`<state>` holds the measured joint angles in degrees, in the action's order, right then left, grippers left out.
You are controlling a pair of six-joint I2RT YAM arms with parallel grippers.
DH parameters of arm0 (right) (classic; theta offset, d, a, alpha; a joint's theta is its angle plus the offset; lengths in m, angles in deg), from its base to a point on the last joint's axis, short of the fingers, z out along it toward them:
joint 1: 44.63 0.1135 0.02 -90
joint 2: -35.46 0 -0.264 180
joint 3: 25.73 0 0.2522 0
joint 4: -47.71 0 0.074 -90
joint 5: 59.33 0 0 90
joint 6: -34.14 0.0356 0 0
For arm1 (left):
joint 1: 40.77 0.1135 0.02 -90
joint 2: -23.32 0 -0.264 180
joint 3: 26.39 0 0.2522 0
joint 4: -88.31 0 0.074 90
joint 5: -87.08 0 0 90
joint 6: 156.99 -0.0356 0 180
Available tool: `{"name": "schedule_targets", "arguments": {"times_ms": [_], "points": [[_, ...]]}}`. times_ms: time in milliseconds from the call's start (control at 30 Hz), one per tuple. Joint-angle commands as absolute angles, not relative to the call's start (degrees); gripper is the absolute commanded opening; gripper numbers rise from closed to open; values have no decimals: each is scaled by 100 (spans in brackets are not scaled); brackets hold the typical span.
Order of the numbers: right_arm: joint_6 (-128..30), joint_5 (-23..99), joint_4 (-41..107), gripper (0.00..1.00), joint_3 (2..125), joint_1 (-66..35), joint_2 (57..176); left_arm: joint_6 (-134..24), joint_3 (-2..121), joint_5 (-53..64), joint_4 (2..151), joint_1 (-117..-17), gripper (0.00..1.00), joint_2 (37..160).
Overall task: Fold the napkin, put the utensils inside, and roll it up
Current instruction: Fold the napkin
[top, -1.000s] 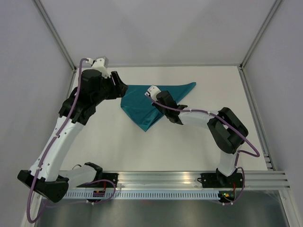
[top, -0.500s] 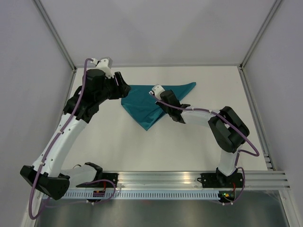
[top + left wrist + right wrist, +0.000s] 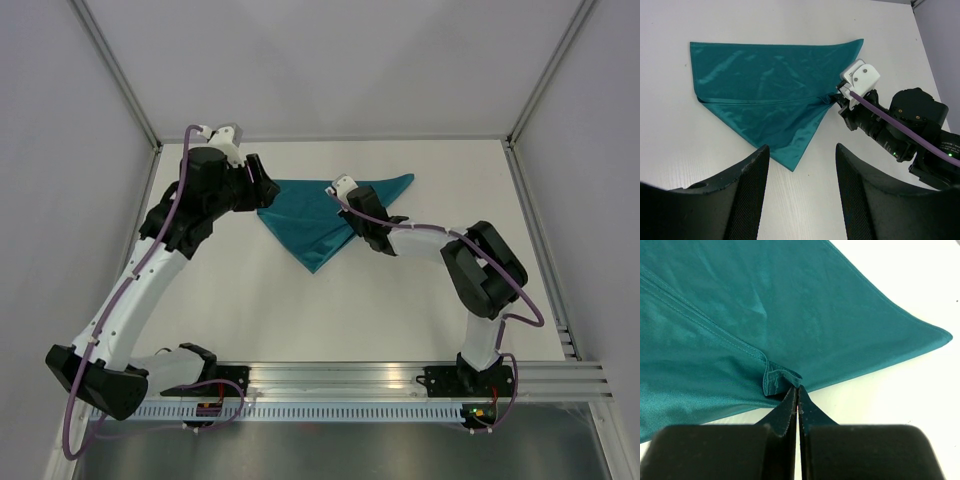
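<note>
The dark teal napkin (image 3: 305,222) lies partly folded at the back middle of the white table (image 3: 400,310), one point toward the front. My right gripper (image 3: 345,207) is shut on a bunched hemmed corner of the napkin (image 3: 765,305); its tips (image 3: 798,388) meet at the cloth's fold. My left gripper (image 3: 263,184) hangs open just left of the napkin, above the table, with nothing between its fingers (image 3: 757,170). The left wrist view shows the napkin (image 3: 765,100) and the right gripper (image 3: 834,98) at its edge. The utensils are out of view.
Grey walls enclose the table on the left, back and right. An aluminium rail (image 3: 380,378) with both arm bases runs along the near edge. The right arm's forearm (image 3: 420,245) reaches across the table right of the napkin.
My right gripper has moved right with the napkin corner, dragging the folded layer along. My left gripper has shifted a little to the right, still open.
</note>
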<state>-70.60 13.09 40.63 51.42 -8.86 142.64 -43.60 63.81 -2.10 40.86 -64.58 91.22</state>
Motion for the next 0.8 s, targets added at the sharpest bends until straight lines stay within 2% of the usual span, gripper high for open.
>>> {"name": "schedule_targets", "arguments": {"times_ms": [0, 100, 200, 300, 333, 433, 533, 633, 767], "points": [[-6966, 1345, 3967, 1, 5210, -939, 14418, -4168, 6322, 7, 4361, -6450, 60, 9152], [-6922, 1423, 3905, 1, 5289, -983, 14453, -4159, 6252, 42, 4396, -6450, 61, 9161], [-6817, 1503, 3554, 7, 5543, -1027, 14559, -4151, 6199, 68, 4423, -6450, 61, 9161], [-6764, 1564, 3422, 30, 5702, -1097, 14533, -4151, 6164, 77, 4458, -6450, 62, 9161], [-6729, 1599, 3413, 43, 5754, -1132, 14507, -4151, 6163, 77, 4458, -6450, 61, 9161], [-6632, 1836, 3009, 59, 6123, -1316, 14471, -4151, 6137, 77, 4510, -6450, 62, 9161], [-6466, 2065, 2596, 66, 6633, -1580, 14480, -4142, 6111, 103, 4537, -6450, 62, 9179], [-6018, 2494, 1939, 67, 7448, -2001, 14646, -4124, 6014, 138, 4598, -6450, 63, 9170], [-5157, 3434, 1243, 67, 8372, -3080, 15260, -4072, 5812, 200, 4791, -6450, 63, 9170]]}}
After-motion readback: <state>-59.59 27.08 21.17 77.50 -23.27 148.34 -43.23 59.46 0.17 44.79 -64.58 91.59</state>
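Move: The right hand still pinches the napkin's folded-over corner, and the spot for it, at the edge of the slanting right side, is directly below, about 3 cm down. The napkin's far right point lies some 13 cm ahead and 12 cm to the right, its near tip about 15 cm back and 13 cm to the left, both about 3 cm lower. From the left hand that held corner is roughly 10 cm ahead, 21 cm right and 28 cm below. The right hand sinks about 2 cm to set the pinched corner down on the napkin, then opens its fingers to about two thirds and lets go of the cloth. While they are still opening it lifts away, speeding up forward and to the right towards the napkin's far right point, ending some 9 cm farther out and 7 cm higher with the wrist rolled about 15 degrees, left side up, as the open left hand sinks some 2 cm off to the side. ##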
